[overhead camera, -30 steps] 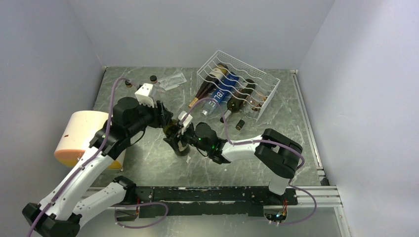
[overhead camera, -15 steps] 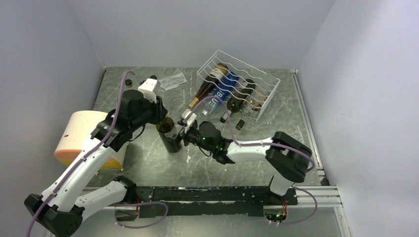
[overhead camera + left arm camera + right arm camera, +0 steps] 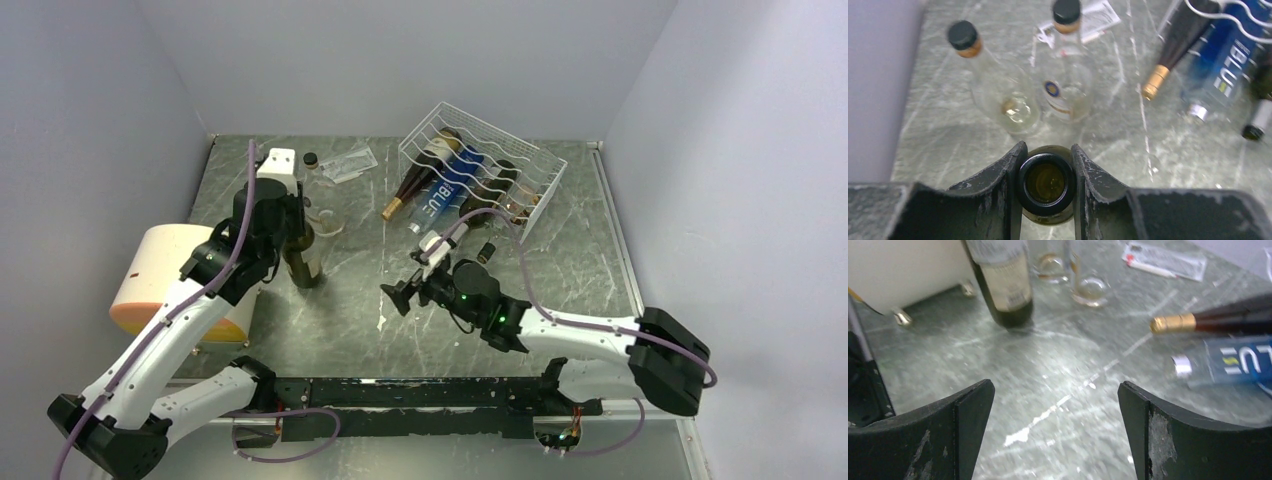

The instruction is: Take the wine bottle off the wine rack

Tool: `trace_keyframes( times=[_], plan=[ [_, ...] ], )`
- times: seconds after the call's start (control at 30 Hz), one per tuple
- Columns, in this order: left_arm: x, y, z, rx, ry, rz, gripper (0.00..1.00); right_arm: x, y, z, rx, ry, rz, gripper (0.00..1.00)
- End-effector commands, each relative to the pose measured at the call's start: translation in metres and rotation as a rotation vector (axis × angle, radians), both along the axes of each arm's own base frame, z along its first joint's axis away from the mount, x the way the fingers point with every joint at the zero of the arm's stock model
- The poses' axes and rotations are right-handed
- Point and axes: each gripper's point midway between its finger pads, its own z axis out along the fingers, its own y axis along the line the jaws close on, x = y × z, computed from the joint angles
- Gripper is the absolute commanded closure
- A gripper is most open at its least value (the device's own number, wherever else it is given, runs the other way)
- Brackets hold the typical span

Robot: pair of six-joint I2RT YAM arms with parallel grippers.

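Note:
My left gripper [image 3: 293, 228] is shut on the neck of a dark green wine bottle [image 3: 303, 262], which stands upright on the table's left side. In the left wrist view the fingers [image 3: 1003, 175] clamp its open mouth [image 3: 1046, 182]. My right gripper [image 3: 398, 297] is open and empty at mid-table, apart from the bottle; in the right wrist view [image 3: 1055, 405] the bottle [image 3: 1005, 290] stands ahead at left. The white wire wine rack [image 3: 540, 165] sits at the back right and holds a gold-capped bottle [image 3: 420, 170], a blue bottle [image 3: 445, 190] and a dark bottle [image 3: 480, 205].
A cream cylinder [image 3: 160, 275] lies at the left edge, close beside the held bottle. Two clear glass bottles [image 3: 1003, 95] [image 3: 1065, 85] stand just beyond it. A plastic packet [image 3: 350, 163] lies at the back. A small dark cap [image 3: 487, 252] lies before the rack.
My left gripper has carried the upright bottle to the left, toward the cylinder. My right gripper has let go of the bottle's base, opened and drawn back to the right.

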Motion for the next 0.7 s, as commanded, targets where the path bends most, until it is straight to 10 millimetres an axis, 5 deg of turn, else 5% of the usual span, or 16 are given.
trace_keyframes(
  times=[0.0,0.5,0.67],
  plan=[
    [0.021,0.035,0.053,0.003,-0.234,0.206,0.93,0.012,-0.042,-0.014,-0.058,0.043,-0.148,0.00],
    [0.052,0.059,0.025,-0.061,-0.211,0.242,0.93,0.024,-0.097,0.015,-0.081,0.034,-0.321,0.00],
    [0.049,0.066,0.015,-0.028,-0.186,0.264,0.80,0.031,-0.103,0.020,-0.087,0.054,-0.349,0.00]
  ],
)
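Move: The left hand holds the wine bottle by its neck; its spot on the table is about 4 cm ahead, 6 left and 27 below. One clear bottle stands 14 cm ahead and 4 right of this hand, the other 14 ahead and 7 left. From the open right hand the rack's dark green bottle lies some 27 cm ahead, 23 right and 13 below, the blue bottle 29 ahead and 12 right. Left carries the neck-gripped bottle 8 cm left and forward, dipping last; open right swings 10 cm right, towards the rack. ##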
